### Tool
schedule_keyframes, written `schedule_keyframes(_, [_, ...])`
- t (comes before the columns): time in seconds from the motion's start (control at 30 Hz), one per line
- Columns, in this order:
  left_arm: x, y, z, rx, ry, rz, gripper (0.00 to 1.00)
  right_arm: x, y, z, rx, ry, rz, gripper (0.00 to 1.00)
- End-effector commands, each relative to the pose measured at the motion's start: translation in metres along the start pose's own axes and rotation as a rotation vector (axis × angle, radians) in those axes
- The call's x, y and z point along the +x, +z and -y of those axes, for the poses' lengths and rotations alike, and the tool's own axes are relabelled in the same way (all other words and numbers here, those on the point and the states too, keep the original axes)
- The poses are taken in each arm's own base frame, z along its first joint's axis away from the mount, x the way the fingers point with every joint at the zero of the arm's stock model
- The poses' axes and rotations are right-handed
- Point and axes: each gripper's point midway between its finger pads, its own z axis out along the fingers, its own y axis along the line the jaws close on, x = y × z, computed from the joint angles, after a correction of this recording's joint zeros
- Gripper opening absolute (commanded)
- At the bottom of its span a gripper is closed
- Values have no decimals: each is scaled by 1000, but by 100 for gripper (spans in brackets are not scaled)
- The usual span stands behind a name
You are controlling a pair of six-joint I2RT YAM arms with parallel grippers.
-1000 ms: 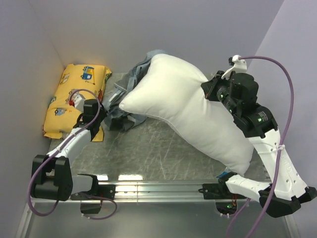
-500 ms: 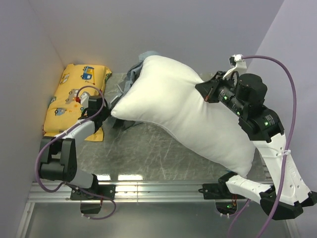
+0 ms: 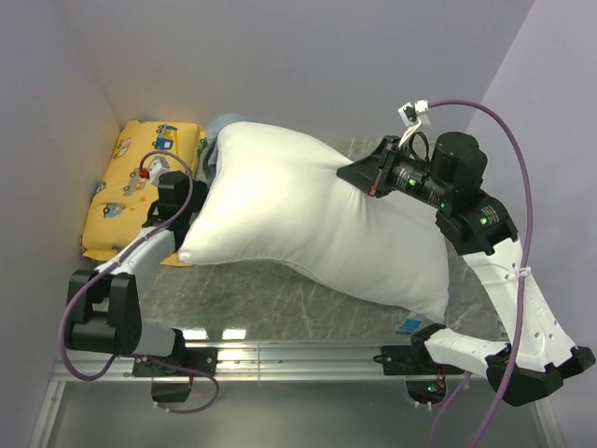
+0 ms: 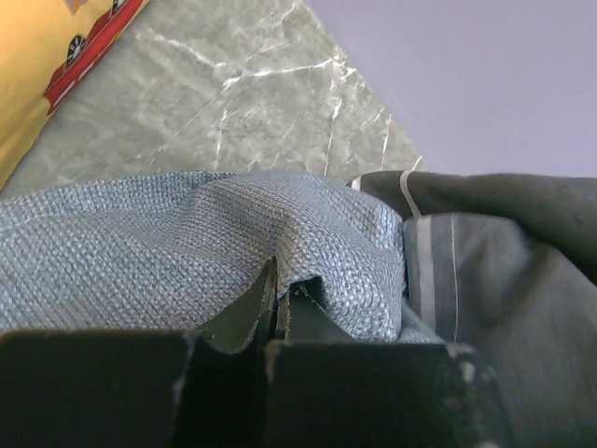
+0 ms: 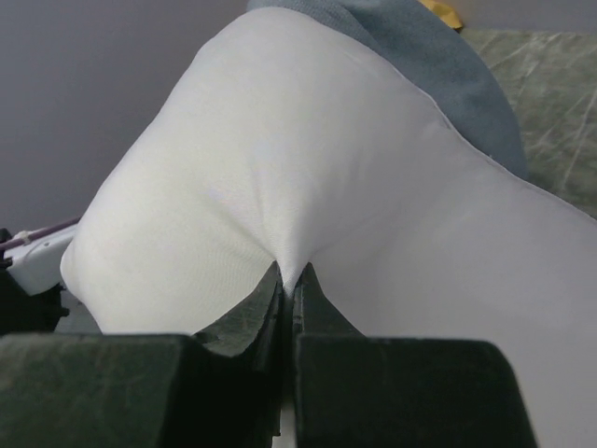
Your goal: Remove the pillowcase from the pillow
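The big white pillow (image 3: 308, 219) lies bare across the middle of the table, its left end over the pillowcase. Only a blue-grey edge of the pillowcase (image 3: 213, 140) shows behind it in the top view. In the left wrist view the pillowcase (image 4: 205, 233) is bunched, light woven side up, with its dark striped side at the right. My left gripper (image 4: 278, 280) is shut on a fold of it. My right gripper (image 5: 292, 277) is shut on a pinch of the pillow (image 5: 308, 168) at its upper right side. From above, the left gripper shows just beside the pillow's left end.
A smaller yellow pillow with cartoon cars (image 3: 131, 182) lies at the far left against the wall, right beside my left arm (image 3: 140, 247). Purple walls close in the left, back and right. A metal rail (image 3: 298, 355) runs along the near edge.
My right gripper has carried the pillow to the left, so it now covers most of the pillowcase. The left wrist has drawn back toward the yellow pillow, still gripping fabric.
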Motion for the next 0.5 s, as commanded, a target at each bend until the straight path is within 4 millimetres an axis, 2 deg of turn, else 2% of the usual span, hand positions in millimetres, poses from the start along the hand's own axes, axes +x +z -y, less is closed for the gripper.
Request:
schedule_keyframes(0.0, [-24, -4, 34, 95, 4, 61, 1, -56, -30, -78, -299, -105, 193, 0])
schedule_keyframes(0.1, [-30, -2, 43, 114, -6, 74, 0, -56, -39, -90, -343, -116, 186, 0])
schedule_keyframes(0.23, [-41, 0, 62, 148, -8, 79, 1, -53, -47, -94, -353, -136, 182, 0])
schedule_keyframes(0.27, [-40, -1, 66, 168, 3, 65, 3, -51, -49, -94, -354, -146, 181, 0])
schedule_keyframes(0.3, [-41, -3, 71, 181, 5, 58, 10, -50, -51, -95, -356, -153, 177, 0])
schedule_keyframes(0.33, [-44, -5, 71, 187, 1, 56, 34, -49, -51, -93, -350, -157, 176, 0])
schedule_keyframes(0.37, [-51, -16, 79, 219, -3, 71, 47, -47, -50, -91, -340, -165, 168, 0])
schedule_keyframes(0.43, [-58, -27, 76, 190, -2, 91, 73, -42, -48, -86, -333, -167, 154, 0])
schedule_keyframes(0.47, [-69, -39, 79, 186, 8, 123, 77, -41, -49, -86, -339, -172, 155, 0])
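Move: The left gripper still pinches the edge of the pillowcase, whose bulk lies about 4 cm ahead, 8 cm to the right and 8 cm lower. The yellow pillow is some 14 cm to its left, 4 cm back and 12 cm below; the white pillow's middle is roughly 30 cm right, 15 cm back and 10 cm above. From the right gripper, clamped on the white pillow, the pillowcase is about 22 cm ahead, 30 cm left and 32 cm down. Raise the left gripper about 5 cm with a slight push forward, tipping its fingers up a little, and late in the lift open it wide to release the pinched pillowcase edge. Keep the right gripper shut on the white pillow, easing it back some 3 cm and slightly up, away from the pillowcase, while turning it roughly 10 degrees counter-clockwise. ##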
